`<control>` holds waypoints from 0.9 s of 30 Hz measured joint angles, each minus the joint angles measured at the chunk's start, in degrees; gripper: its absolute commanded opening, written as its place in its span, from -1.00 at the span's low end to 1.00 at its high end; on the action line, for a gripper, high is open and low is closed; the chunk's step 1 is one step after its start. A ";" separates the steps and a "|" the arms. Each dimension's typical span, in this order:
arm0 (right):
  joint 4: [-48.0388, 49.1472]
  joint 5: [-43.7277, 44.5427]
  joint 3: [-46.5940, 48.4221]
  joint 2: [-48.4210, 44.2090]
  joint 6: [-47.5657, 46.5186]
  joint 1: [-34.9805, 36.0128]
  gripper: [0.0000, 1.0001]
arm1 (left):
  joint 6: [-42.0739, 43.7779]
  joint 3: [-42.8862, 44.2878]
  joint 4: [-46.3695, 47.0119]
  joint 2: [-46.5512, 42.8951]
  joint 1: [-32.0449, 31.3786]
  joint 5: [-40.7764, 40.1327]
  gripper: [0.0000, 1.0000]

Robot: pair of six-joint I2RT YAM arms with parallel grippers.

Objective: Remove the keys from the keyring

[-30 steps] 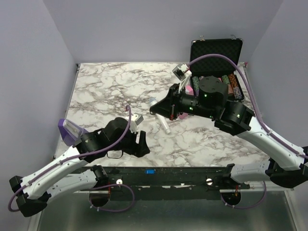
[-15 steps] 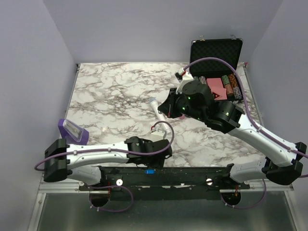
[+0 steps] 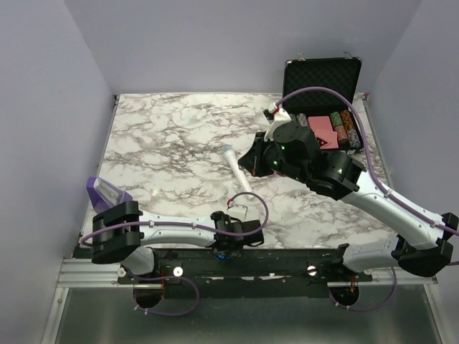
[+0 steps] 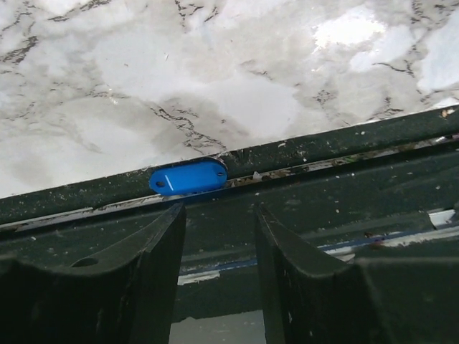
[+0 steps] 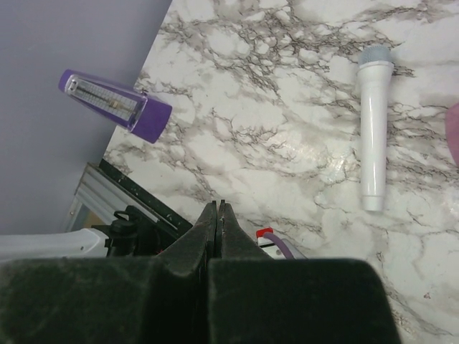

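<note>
A small bright blue key tag lies on the black rail at the table's near edge; the keys and the keyring are hidden. My left gripper (image 4: 219, 215) hovers just short of it, open, with nothing between its dark fingers (image 4: 154, 258). From above, the left gripper (image 3: 233, 244) sits low over the front edge of the marble table (image 3: 165, 136). My right gripper (image 5: 218, 204) is shut on nothing, held above the marble near mid-table (image 3: 247, 162).
A white-and-grey microphone (image 3: 237, 168) (image 5: 374, 129) lies mid-table beside the right gripper. A purple metronome (image 3: 107, 192) (image 5: 115, 104) stands at the left edge. An open black case (image 3: 323, 93) with poker chips sits at the back right.
My left arm has swung right and down to the table's front edge, and its jaws have narrowed. The right arm pulled back slightly, then held still, shut.
</note>
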 measured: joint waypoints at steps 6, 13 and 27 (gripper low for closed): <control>0.42 0.00 -1.01 -0.07 0.02 -0.15 -0.98 | 0.46 -0.26 3.41 5.38 0.09 0.48 -0.07; 0.87 -0.02 -1.55 -0.37 -0.02 -0.17 -0.98 | 1.22 -2.40 8.04 6.69 1.88 1.18 -0.25; 1.66 -0.15 -1.55 -0.85 -0.87 -0.66 -0.98 | 1.84 -2.19 8.90 7.82 3.32 3.43 -1.00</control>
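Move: Sitting in the groove along the table's near edge, the blue key tag lies about 1 cm to the left of the half-open left fingers, level with them fore and aft, and some 4 cm below. From this hand the white microphone's middle is roughly 25 cm ahead, 3 cm right and 2 cm down; the purple metronome is about 18 cm ahead and 35 cm left. From the shut right hand, the tag lies some 16 cm back, 3 cm left and 35 cm down. Sinking about 4 cm onto the groove, the left hand brings its downward-pointing fingertips to the right-hand part of the blue tag, edging about 1 cm forward and 1 cm right. Most of the descent comes first; near the bottom the half-open fingers draw almost fully shut, with little turn of the wrist. Whether the tag is pinched between them can't be seen. ##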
